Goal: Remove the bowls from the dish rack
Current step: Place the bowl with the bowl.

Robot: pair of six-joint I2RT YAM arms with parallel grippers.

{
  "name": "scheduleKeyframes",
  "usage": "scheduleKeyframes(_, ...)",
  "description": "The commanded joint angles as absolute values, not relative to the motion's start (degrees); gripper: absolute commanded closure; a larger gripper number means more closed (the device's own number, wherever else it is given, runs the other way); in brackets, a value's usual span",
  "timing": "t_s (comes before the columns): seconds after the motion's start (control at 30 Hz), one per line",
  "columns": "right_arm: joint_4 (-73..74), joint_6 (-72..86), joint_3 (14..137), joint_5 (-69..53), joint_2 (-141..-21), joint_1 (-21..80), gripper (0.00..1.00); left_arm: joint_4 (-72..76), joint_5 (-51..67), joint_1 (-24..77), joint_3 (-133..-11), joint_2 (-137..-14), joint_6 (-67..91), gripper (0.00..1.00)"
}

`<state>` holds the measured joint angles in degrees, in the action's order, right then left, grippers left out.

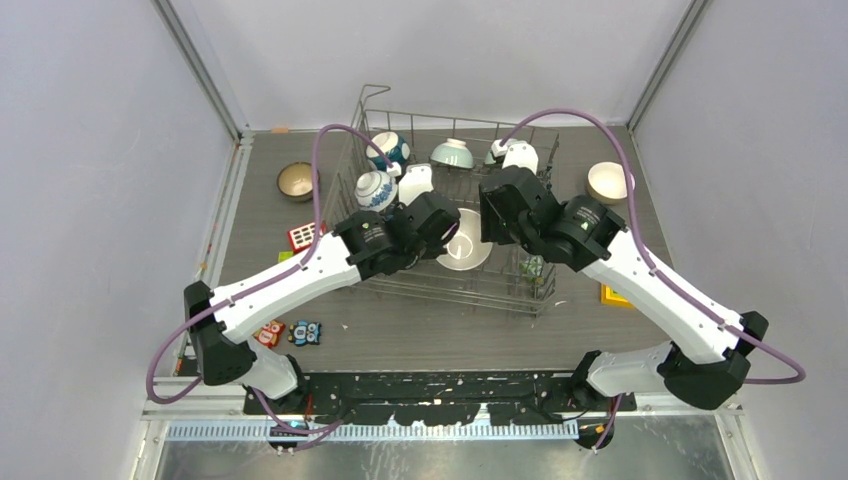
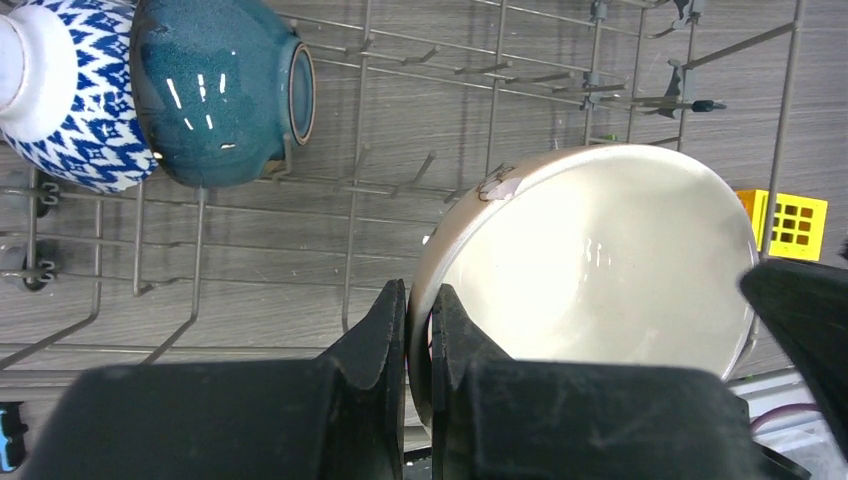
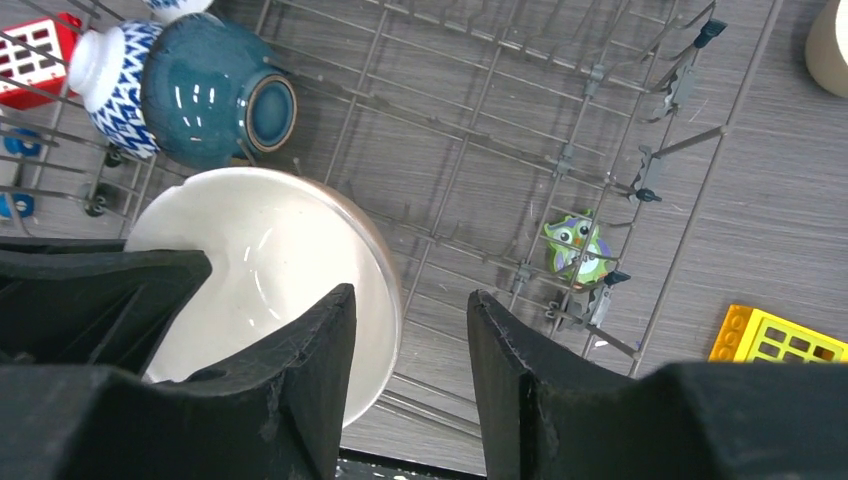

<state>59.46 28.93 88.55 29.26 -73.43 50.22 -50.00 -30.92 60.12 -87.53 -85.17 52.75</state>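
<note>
The grey wire dish rack (image 1: 470, 292) stands mid-table. Over its front part a cream bowl (image 1: 465, 250) sits open side up. My left gripper (image 2: 419, 300) is shut on the left rim of the cream bowl (image 2: 600, 260), one finger inside and one outside. My right gripper (image 3: 412, 300) is open, and the right rim of the cream bowl (image 3: 260, 250) passes between its fingers without being pinched. Deeper in the rack are a dark teal bowl (image 3: 205, 95), a blue-and-white bowl (image 1: 376, 190), a mint bowl (image 1: 453, 153) and a second mint bowl (image 1: 520, 155).
A brown bowl (image 1: 297, 181) sits on the table left of the rack and a beige bowl (image 1: 608, 182) to its right. An owl toy (image 3: 575, 245) lies under the rack wires. A yellow block (image 3: 775, 340) and a red block (image 1: 302, 236) lie nearby.
</note>
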Motion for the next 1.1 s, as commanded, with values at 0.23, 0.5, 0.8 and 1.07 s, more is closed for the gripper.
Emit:
scheduleKeyframes(0.23,58.7,26.52,90.22,23.11,-76.62,49.17,0.51,-46.41,-30.62,59.92,-92.59,-84.03,54.93,1.0)
scheduleKeyframes(0.5,59.1,26.36,88.67,24.77,-77.12,49.04,0.67,-47.04,-30.79,59.85,-93.11,-84.01,55.22,1.0)
scheduleKeyframes(0.8,59.44,25.8,87.51,26.6,-77.04,48.97,0.76,-46.99,-29.91,59.59,-93.08,-84.35,55.89,1.0)
scheduleKeyframes(1.07,59.64,26.03,87.54,27.25,-76.93,48.93,0.99,-47.15,-29.53,59.47,-93.25,-84.29,55.98,0.98)
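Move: The cream bowl hangs from the left gripper, its middle about 5 cm to that hand's right, 2 cm farther out and 2 cm below. From the open right gripper, the cream bowl's middle is some 5 cm to the left, level fore and aft, and about 5 cm down, its right rim nearest. In the rack, the teal bowl lies roughly 15 cm left, 5 cm ahead and 18 cm below the right hand, with the patterned bowl 7 cm left of the teal bowl. Lower the right gripper about 3.5 cm, easing it roughly 1 cm left and tipping its fingers slightly farther down, so they straddle the cream bowl's right rim. Close the fingers from half open until they pinch that rim, while the left gripper stays nearly in place and keeps its pinch on the opposite side. ##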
